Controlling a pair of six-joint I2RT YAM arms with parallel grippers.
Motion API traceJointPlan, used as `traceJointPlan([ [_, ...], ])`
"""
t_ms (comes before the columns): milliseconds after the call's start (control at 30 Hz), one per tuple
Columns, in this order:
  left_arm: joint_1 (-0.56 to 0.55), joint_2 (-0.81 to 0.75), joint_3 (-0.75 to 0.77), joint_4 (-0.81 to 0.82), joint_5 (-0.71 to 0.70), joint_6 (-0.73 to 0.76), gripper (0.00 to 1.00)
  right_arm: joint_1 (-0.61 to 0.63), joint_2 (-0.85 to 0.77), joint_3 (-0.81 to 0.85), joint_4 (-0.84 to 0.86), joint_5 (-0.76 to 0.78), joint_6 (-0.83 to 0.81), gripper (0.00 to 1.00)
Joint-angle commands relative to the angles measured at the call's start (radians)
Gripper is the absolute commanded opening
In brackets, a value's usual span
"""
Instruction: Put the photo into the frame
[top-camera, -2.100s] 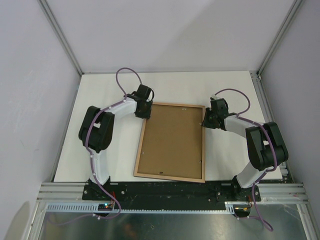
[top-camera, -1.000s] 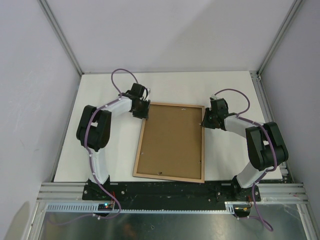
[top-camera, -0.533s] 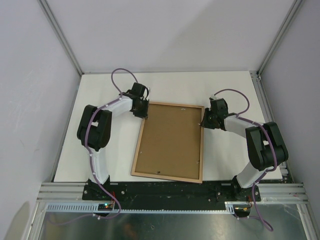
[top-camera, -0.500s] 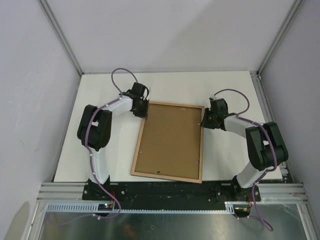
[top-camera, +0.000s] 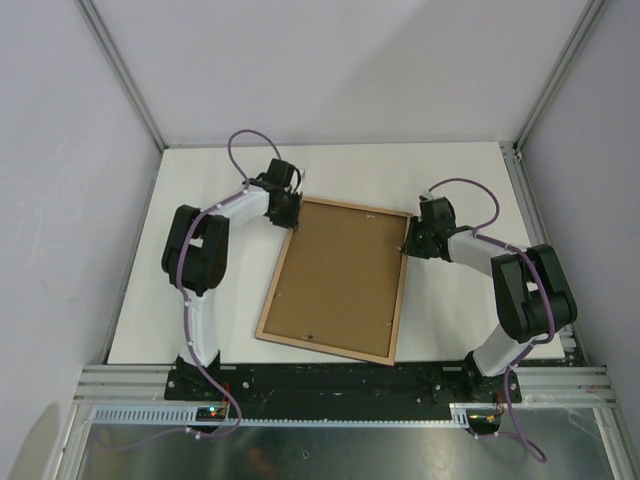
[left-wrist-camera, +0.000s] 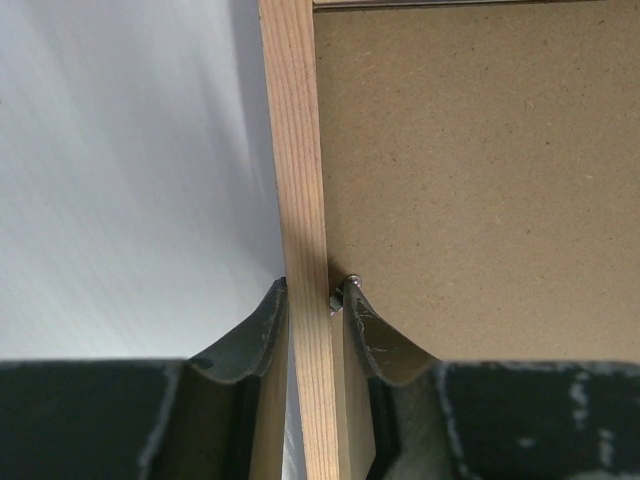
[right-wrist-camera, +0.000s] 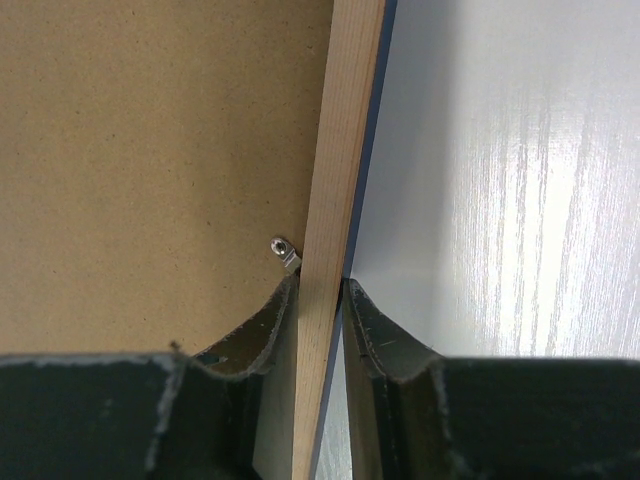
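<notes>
The frame is back side up, so its light wood rim and the brown backing board face me. My left gripper is shut on the far end of the left rail, its jaws pinching the wood on both sides. My right gripper is shut on the far end of the right rail, one finger on the board side and one on the outer side. A thin navy strip of the frame's front shows beside that rail. The photo is hidden.
Small metal clips hold the backing board against the rails, right by my fingertips. The white table runs to side walls on the left and right, and its near edge is a metal rail by the arm bases.
My left gripper has shut on the left rail. The frame has turned a little, and its near end has swung to the left. The right gripper keeps its grip in the same place.
</notes>
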Motion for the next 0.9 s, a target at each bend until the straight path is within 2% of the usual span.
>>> traceJointPlan([
  [0, 0.010, 0.049, 0.078, 0.051, -0.050, 0.070, 0.00, 0.030, -0.055, -0.010, -0.079, 0.013, 0.012, 0.26],
  [67, 0.011, 0.062, 0.107, 0.052, -0.032, 0.070, 0.00, 0.039, -0.071, -0.011, -0.092, 0.027, 0.026, 0.29],
  [200, 0.014, 0.084, 0.157, 0.052, -0.014, 0.069, 0.08, 0.042, -0.105, -0.010, -0.122, 0.048, 0.062, 0.34],
  [400, 0.023, 0.090, 0.209, 0.052, -0.006, 0.038, 0.42, 0.038, -0.171, -0.032, -0.135, 0.061, 0.117, 0.44],
  [600, 0.049, 0.042, 0.224, 0.050, -0.045, -0.057, 0.64, 0.024, -0.233, -0.045, -0.143, 0.059, 0.124, 0.52],
  [733, 0.072, -0.063, 0.176, -0.002, -0.155, -0.234, 0.70, 0.022, -0.275, -0.045, -0.152, 0.062, 0.113, 0.55],
  [867, 0.083, -0.276, -0.031, -0.095, -0.249, -0.544, 0.72, 0.017, -0.313, -0.045, -0.157, 0.064, 0.100, 0.56],
])
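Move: My two hands already straddle the frame's long sides with nearly shut fingers. From my left hand the middle of the frame lies about 9 cm right and 12 cm back, its far left corner 7 cm ahead and 2 cm right, and a metal tab 1 cm right and 1 cm ahead. From my right hand the middle lies some 12 cm left and 7 cm back, the far right corner 8 cm ahead and 1 cm right. With my left fingers still around the left side, I drive forward about 4 cm to swing the frame clockwise, then open them wide, come free and rise, curling left and turning counter-clockwise. My right fingers open at once and let go of the right side, easing back some 3 cm, then rising about 5 cm. ##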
